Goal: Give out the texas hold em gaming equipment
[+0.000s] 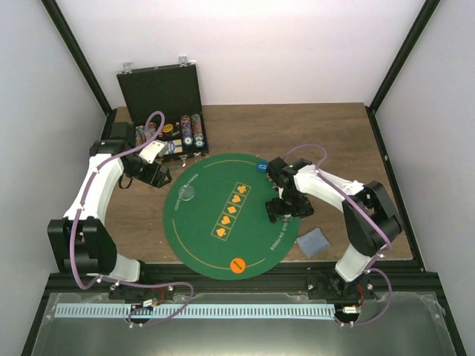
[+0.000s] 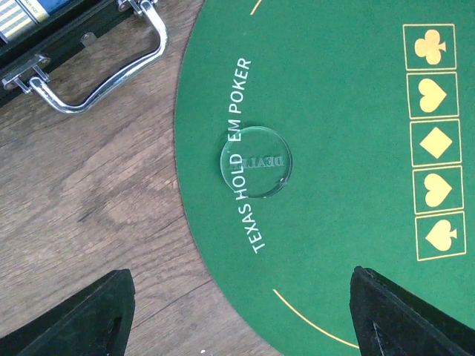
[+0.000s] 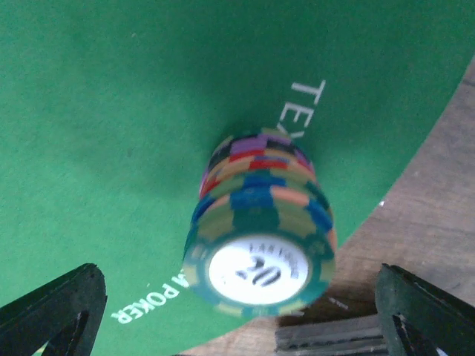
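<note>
A stack of multicoloured poker chips (image 3: pixel 260 230) with a green "20" chip on top stands on the green felt mat (image 3: pixel 111 111) near its edge. My right gripper (image 3: pixel 241 319) is open, its fingers wide on either side of the stack and not touching it. A clear dealer disc (image 2: pixel 256 162) lies on the mat's "TEXAS HOLD'EM POKER" lettering. My left gripper (image 2: pixel 245 326) hangs open and empty over the mat's edge. In the top view an orange disc (image 1: pixel 238 264), a blue disc (image 1: pixel 261 167) and a small grey-blue cloth (image 1: pixel 313 242) show.
The black hinged case (image 1: pixel 159 96) stands open at the back left with rows of chips inside; its metal handle (image 2: pixel 104 67) lies close to the left gripper (image 1: pixel 156 176). The right gripper (image 1: pixel 286 206) hovers over the mat's right side. Bare wooden table (image 1: pixel 349 141) surrounds the mat.
</note>
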`<state>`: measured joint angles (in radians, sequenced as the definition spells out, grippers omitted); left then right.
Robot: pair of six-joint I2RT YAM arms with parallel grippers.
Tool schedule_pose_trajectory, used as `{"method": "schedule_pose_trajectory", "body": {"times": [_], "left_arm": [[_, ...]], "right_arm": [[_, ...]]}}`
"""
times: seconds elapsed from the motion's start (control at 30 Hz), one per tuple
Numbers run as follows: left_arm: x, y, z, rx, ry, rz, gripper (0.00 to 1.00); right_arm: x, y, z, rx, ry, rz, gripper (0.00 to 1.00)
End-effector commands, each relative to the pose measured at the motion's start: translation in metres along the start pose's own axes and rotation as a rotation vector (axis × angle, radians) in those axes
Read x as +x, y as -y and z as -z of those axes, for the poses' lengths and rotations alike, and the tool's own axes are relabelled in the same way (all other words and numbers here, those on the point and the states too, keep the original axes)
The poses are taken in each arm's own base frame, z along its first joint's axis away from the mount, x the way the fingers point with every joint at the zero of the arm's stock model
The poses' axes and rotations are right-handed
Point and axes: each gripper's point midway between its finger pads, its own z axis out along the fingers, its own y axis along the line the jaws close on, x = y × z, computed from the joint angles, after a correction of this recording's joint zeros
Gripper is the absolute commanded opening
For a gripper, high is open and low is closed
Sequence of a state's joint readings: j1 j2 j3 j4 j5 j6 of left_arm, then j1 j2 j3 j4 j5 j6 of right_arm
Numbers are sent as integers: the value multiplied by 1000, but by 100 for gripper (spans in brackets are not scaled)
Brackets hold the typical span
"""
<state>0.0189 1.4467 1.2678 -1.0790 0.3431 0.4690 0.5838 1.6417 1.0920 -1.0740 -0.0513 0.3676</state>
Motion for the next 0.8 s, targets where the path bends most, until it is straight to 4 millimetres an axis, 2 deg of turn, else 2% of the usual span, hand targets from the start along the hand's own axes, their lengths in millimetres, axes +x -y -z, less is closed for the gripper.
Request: {"method": "schedule_pose_trajectory", "body": {"times": [0.0,0.2,0.43,0.6,0.77], "left_arm": [[-4,5,6,6,28,-21,81],[-3,5,6,2,25,-19,81],[-6,2,6,-4,24,-15,81],[-5,2,5,-7,23,-18,81],[-5,2,5,-8,24,-17,81]], "right_arm": [[-14,8,-9,64,26,-2,100],[-19,5,-31,17,21,20,98],[-20,9,-41,-3,17,13,67],[-17,8,-46,-7,3,14,60],[-26,6,-43,-7,24,22,56]]}}
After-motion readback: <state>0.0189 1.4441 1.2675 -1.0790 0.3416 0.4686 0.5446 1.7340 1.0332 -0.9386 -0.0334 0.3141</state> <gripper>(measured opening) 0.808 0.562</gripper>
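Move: The chip stack stands just under the right hand's open fingers, its middle about 4 cm below, 1 cm forward and 1 cm to the right. From that hand the blue chip lies roughly 20 cm farther out and 8 cm to the left, and the grey pouch about 8 cm back and 10 cm to the right, both some 5 cm below. From the left hand, the stack is about 41 cm to the right, 6 cm back and 15 cm below. The chip stack is taken between the right hand's pads: with fingers wide open and pointing down, the hand sinks about 4 cm around it, easing some 1 cm forward. The fingers begin closing late in the descent, and go on to a little over half open with the hand all but still, pinching the stack from both sides. ##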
